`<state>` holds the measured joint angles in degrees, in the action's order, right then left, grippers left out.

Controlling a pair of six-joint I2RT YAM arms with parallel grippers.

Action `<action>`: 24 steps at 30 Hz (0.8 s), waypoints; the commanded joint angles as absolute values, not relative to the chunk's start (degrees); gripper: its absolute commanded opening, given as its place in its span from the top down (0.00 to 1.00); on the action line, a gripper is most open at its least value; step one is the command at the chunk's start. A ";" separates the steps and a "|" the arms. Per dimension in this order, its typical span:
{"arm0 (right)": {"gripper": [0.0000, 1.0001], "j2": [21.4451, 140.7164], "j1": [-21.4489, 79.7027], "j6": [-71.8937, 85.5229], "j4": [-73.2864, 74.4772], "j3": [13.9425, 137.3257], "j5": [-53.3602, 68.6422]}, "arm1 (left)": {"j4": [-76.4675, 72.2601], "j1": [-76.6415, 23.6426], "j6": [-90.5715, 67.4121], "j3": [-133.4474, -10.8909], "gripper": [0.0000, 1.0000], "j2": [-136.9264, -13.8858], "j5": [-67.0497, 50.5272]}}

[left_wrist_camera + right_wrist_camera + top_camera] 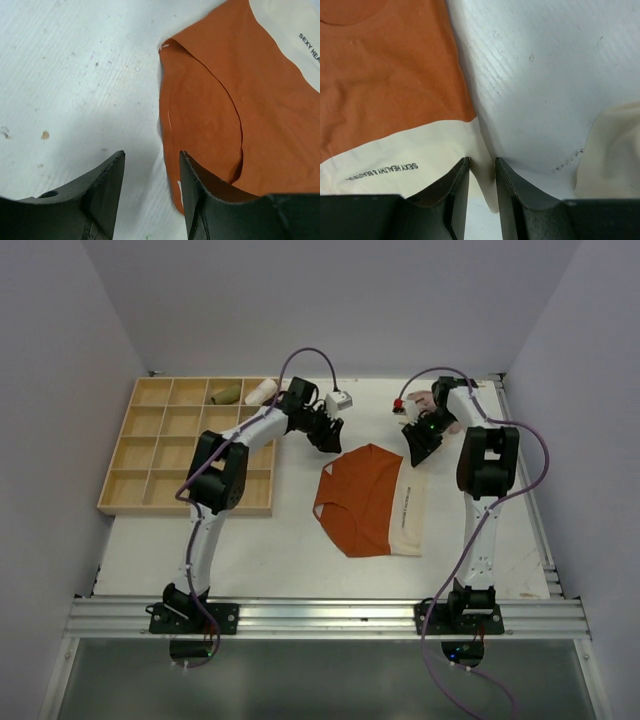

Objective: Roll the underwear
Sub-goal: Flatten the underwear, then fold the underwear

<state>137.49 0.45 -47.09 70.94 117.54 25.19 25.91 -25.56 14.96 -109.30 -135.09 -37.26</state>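
The rust-orange underwear lies spread flat mid-table, its cream waistband along the right side. My left gripper hovers at its far left corner. In the left wrist view the left gripper is open, its right finger over the orange edge and bare table between the jaws. My right gripper is at the far right corner. In the right wrist view the right gripper stands narrowly open with the waistband's corner between its fingers. A pale beige-pink underwear lies at the back right.
A wooden compartment tray sits at the far left, holding a green roll and a white roll. A small white box and a red item are mounted on my grippers.
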 commanded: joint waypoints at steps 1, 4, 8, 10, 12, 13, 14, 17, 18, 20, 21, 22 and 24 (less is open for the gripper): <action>0.68 135.79 0.18 -49.39 72.33 115.93 24.52 | 21.19 -26.98 13.63 -114.51 0.48 -138.42 -39.02; 0.70 136.23 0.18 -49.39 72.95 116.19 25.31 | 21.53 -28.30 13.36 -118.29 0.48 -141.41 -38.94; 0.75 136.41 0.26 -49.13 72.86 116.28 25.75 | 21.36 -30.14 13.88 -119.53 0.48 -143.26 -38.59; 0.78 136.41 0.18 -49.04 72.86 116.46 26.01 | 21.27 -31.11 14.33 -119.53 0.48 -143.61 -38.58; 0.82 136.41 0.18 -48.87 72.95 116.72 26.28 | 21.36 -31.64 14.41 -119.88 0.49 -144.31 -38.58; 0.83 136.32 0.18 -48.95 73.04 116.81 26.37 | 21.62 -31.81 14.41 -120.40 0.50 -144.93 -38.41; 0.84 136.41 0.26 -48.87 72.95 116.81 26.37 | 21.80 -31.82 14.33 -120.58 0.52 -145.19 -38.32; 0.87 136.49 0.26 -49.04 73.39 117.07 26.28 | 22.24 -31.82 14.33 -120.85 0.59 -145.98 -37.09; 0.88 136.49 0.18 -49.04 73.48 117.07 26.28 | 22.24 -31.82 14.50 -120.94 0.64 -146.07 -36.83; 0.90 136.41 0.26 -49.22 73.65 117.33 26.45 | 22.32 -31.90 14.41 -120.94 0.69 -146.34 -36.83; 0.92 136.41 0.18 -49.22 73.74 117.33 26.54 | 22.24 -31.82 14.33 -121.02 0.75 -146.25 -36.91; 0.93 136.41 0.18 -49.22 73.57 117.42 26.63 | 22.06 -31.82 14.15 -121.03 0.78 -146.34 -36.91; 0.97 136.49 0.18 -49.22 73.74 117.68 26.89 | 21.80 -31.90 14.06 -120.94 0.87 -146.08 -36.39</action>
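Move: The left hand is aimed at the underwear's orange far leg edge, about 7 cm to its right, level ahead and 3 cm below. The grey roll sits roughly 18 cm to its left and 8 cm farther out. The right hand already straddles the cream waistband's far corner, some 1 cm back and 1 cm below. From the right hand, the orange seam corner is about 11 cm left and 4 cm ahead, and the pink-and-cream cloth about 11 cm ahead and 6 cm right. Rightward, about 7 cm, and sinking a couple of centimetres, the left hand travels with open fingers towards the orange leg edge, then stops and closes to pinch the cloth just left of the seam corner. Meanwhile the right hand eases back barely 1 cm and shuts its half-open fingers on the cream waistband corner. ##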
